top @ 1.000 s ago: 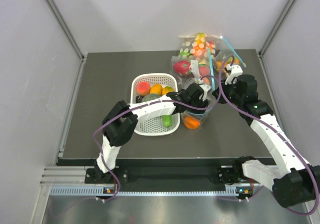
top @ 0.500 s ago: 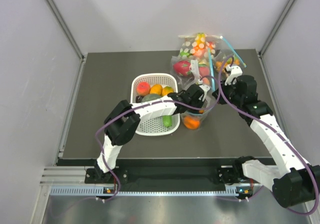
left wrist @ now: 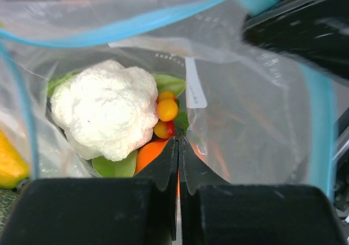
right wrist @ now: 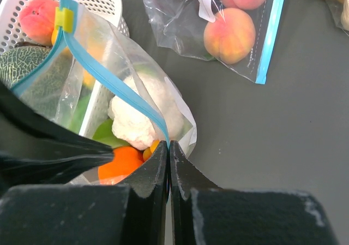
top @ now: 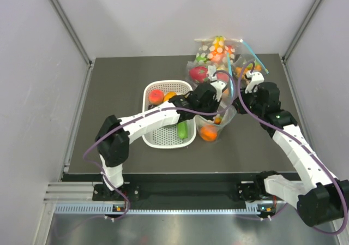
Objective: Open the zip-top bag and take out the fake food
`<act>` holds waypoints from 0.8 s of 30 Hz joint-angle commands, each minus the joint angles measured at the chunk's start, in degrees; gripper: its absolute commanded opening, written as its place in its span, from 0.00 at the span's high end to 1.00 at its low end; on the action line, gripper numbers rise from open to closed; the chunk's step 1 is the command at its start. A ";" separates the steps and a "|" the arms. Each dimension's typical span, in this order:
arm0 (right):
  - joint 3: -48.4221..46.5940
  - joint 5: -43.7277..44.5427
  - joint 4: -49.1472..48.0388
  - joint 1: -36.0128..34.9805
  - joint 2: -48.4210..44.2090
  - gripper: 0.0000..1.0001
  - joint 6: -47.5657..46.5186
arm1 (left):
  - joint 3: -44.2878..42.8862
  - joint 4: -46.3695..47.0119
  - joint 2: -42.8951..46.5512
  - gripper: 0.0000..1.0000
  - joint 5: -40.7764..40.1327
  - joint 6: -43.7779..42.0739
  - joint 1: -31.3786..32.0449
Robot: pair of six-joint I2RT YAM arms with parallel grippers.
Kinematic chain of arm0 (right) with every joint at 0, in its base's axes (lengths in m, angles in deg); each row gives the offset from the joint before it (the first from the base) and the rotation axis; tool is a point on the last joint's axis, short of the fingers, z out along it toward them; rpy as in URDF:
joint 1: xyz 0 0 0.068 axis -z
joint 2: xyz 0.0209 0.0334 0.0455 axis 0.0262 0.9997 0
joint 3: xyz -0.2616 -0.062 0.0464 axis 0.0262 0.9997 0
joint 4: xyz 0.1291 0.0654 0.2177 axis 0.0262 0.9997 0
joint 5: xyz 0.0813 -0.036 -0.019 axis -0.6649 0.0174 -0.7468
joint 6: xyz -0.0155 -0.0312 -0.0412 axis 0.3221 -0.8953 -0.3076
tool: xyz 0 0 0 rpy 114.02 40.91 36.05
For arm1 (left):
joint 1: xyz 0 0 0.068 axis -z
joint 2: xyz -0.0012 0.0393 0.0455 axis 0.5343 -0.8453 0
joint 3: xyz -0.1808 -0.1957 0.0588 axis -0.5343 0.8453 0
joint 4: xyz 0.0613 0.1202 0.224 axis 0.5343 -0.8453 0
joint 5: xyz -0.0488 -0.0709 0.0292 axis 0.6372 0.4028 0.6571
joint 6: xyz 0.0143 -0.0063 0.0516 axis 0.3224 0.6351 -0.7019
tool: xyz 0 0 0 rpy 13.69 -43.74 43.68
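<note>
The zip-top bag point(top: 219, 122) stands just right of the basket, its light-blue zip strip point(right wrist: 109, 76) parted and its mouth open. My right gripper point(right wrist: 168, 144) is shut on the strip at the bag's right lip. My left gripper point(left wrist: 178, 141) is shut over the open bag. The fake food lies inside: a white cauliflower point(left wrist: 106, 117), a round orange fruit point(left wrist: 150, 155), a green piece point(left wrist: 112, 167) and small orange-red tomatoes point(left wrist: 166, 109). From above, the orange fruit point(top: 208, 134) shows through the bag's bottom.
A white basket point(top: 163, 141) left of the bag holds fruit, a grey-green melon point(right wrist: 24, 65) and a green vegetable point(top: 182, 130). Other clear bags lie behind: one with peaches point(right wrist: 234, 27) and a pink dragon fruit point(top: 199, 73), and a dotted one point(top: 217, 51).
My left gripper has gone from open to shut and moved up. The bag mouth is wider. The right arm has held still.
</note>
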 commanded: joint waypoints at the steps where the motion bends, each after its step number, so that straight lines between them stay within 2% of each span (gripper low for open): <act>1: -0.68 0.51 -1.86 -0.97 0.24 1.00 -0.21 | 2.03 2.28 4.47 1.00 0.21 -1.00 -0.16; 3: -0.68 0.24 -1.94 -0.97 0.24 1.00 -0.20 | 2.30 3.08 3.78 0.97 0.90 -0.91 -0.16; 4: -0.68 0.07 -1.86 -0.97 0.15 1.00 -0.20 | 1.78 2.99 3.16 0.92 2.30 -0.65 -0.16; 7: -0.59 0.42 -1.51 -0.97 -0.20 1.00 -0.29 | 1.95 4.39 0.26 0.68 4.33 0.14 -0.16; 10: -0.33 0.68 -1.24 -0.97 -0.73 1.00 -0.29 | 2.56 6.67 -2.02 0.55 4.43 0.58 -0.16; 16: -0.15 0.33 -0.98 -0.97 -1.08 1.00 -0.20 | 2.04 9.05 -5.36 0.43 3.55 1.37 -0.25; 24: -0.06 -1.42 -1.06 -1.05 -1.34 1.00 -0.12 | 1.25 11.34 -8.71 0.38 1.61 2.16 -0.16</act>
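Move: The orange in the bottom of the open bag lies about 11 cm below the left fingertips, roughly 4 cm back and 2 cm left of them. The cherry tomatoes are some 4 cm farther out than the orange and 3 cm to its right; the cauliflower sits about 5 cm ahead and 3 cm left of the left hand. From the right hand, the orange is around 9 cm left, 5 cm back and 16 cm down. Lift the shut, empty left gripper a further 2 cm or so, then reverse and lower it about 8 cm through the bag mouth towards the orange and tomatoes, easing some 2 cm to the right overall. Spread the fingers to over half open, starting near the top and continuing on the way down. Keep the right gripper still, pinching the bag's blue zip edge. ##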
